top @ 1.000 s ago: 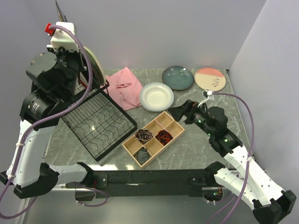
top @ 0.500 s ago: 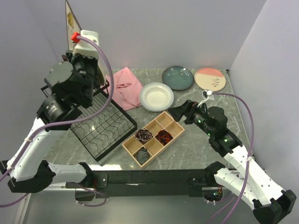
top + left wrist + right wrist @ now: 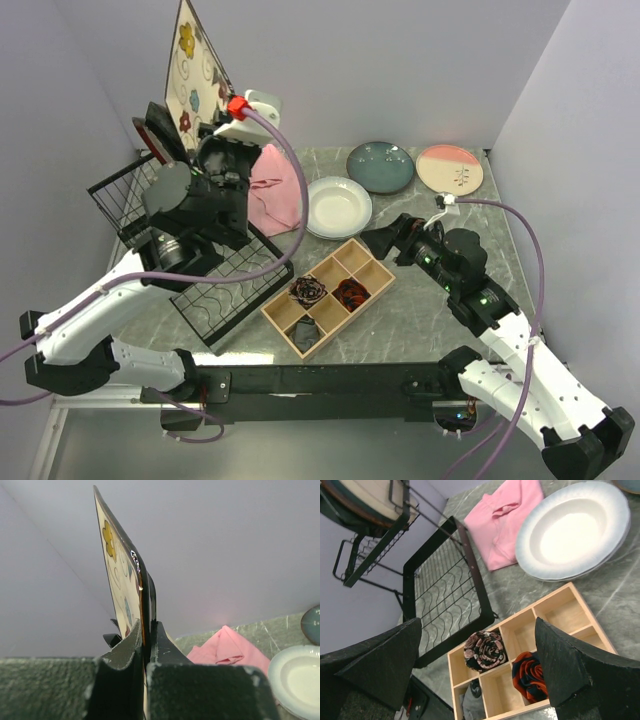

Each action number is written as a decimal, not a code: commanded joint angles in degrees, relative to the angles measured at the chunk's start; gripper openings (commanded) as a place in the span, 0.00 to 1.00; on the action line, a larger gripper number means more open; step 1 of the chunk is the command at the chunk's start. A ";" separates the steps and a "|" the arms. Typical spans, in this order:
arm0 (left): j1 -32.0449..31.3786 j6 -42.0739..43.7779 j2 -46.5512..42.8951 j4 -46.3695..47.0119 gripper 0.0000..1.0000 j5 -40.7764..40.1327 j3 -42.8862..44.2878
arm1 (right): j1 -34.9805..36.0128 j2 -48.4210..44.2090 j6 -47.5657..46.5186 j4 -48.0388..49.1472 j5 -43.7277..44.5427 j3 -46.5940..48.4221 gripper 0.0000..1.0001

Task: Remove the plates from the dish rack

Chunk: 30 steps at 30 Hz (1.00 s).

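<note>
My left gripper (image 3: 207, 128) is shut on the lower edge of a square cream floral plate (image 3: 196, 72), held upright high above the dish rack (image 3: 252, 307). In the left wrist view both fingers (image 3: 146, 630) pinch the plate's rim (image 3: 118, 565). A dark red plate (image 3: 148, 138) stands in the rack's raised back part. In the right wrist view a cream, green-rimmed plate (image 3: 365, 497) leans in the rack (image 3: 470, 575). White (image 3: 335, 207), teal (image 3: 380, 166) and pink-cream (image 3: 450, 168) plates lie on the table. My right gripper (image 3: 375, 242) hangs open over the wooden tray, holding nothing.
A wooden compartment tray (image 3: 372, 292) with rolled cloths sits at the middle front; its wall (image 3: 555, 597) lies below my right fingers. A pink cloth (image 3: 272, 185) lies between rack and white plate (image 3: 575, 530). Walls close in on the left, back and right.
My left arm has swung right and forward, carrying the floral plate along at the same height; its face now shows to the top camera. The right arm has not moved.
</note>
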 commanded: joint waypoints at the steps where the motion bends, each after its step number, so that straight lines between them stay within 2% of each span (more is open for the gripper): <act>1: -2.12 6.22 -0.33 9.21 0.01 3.41 -0.69 | 0.34 -2.18 1.10 -1.03 4.63 2.47 1.00; 5: -3.62 6.04 1.60 8.42 0.01 3.68 -1.22 | 0.08 -3.50 1.90 -2.88 8.50 3.69 1.00; 8: -5.46 6.30 2.30 8.85 0.01 4.73 -3.06 | -0.88 -0.88 1.55 -4.64 8.86 6.67 1.00; 11: -7.31 6.39 2.39 9.38 0.01 5.26 -5.79 | -5.44 2.47 1.46 -6.58 3.96 9.66 1.00; 12: -8.01 5.96 2.22 9.39 0.01 5.69 -6.84 | -10.68 3.26 2.07 -6.58 1.41 10.28 1.00; 13: -8.27 4.73 2.04 9.04 0.01 6.31 -8.85 | -13.52 4.83 2.59 -6.23 -6.18 10.81 1.00; 15: -9.41 4.19 1.69 9.64 0.01 7.28 -11.23 | -20.27 6.60 3.21 -6.48 -11.68 13.44 1.00; 16: -9.86 4.54 1.43 10.43 0.01 7.37 -14.03 | -21.27 8.26 3.04 -7.10 -13.54 14.76 1.00; 20: -11.88 2.09 2.39 9.74 0.01 7.81 -17.74 | -23.21 11.34 2.42 -9.82 -17.67 22.31 1.00; 23: -13.55 3.84 2.74 14.39 0.01 6.40 -22.48 | -23.48 12.14 1.90 -10.96 -18.56 25.13 1.00; 28: -14.87 2.97 2.83 17.12 0.01 6.66 -28.63 | -24.27 11.26 1.72 -10.00 -19.27 25.32 1.00; 30: -15.13 2.44 3.62 17.38 0.01 6.93 -30.04 | -24.27 12.14 2.07 -9.83 -22.50 26.02 1.00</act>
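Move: The left gripper already grips the square flowered plate, carried towards the space over the wooden box; the box lies about 17 cm right, 8 cm back and 54 cm below. From that gripper the white plates are some 19 cm right, 15 cm ahead, and the pink cloth 4 cm right, 18 cm ahead, both about 55 cm down. From the open right gripper, the square plate is roughly 27 cm left, 10 cm ahead, 32 cm above; the white plates 5 cm left, 14 cm ahead, 25 cm below. Bring the left gripper down about 19 cm and right about 16 cm, easing slightly back, over the box; keep its grip on the plate's edge while rolling the left side up some 30 degrees and swinging clockwise. Shift the right gripper right and forward, then straight up to the plate's height, fingers staying wide open and empty. ##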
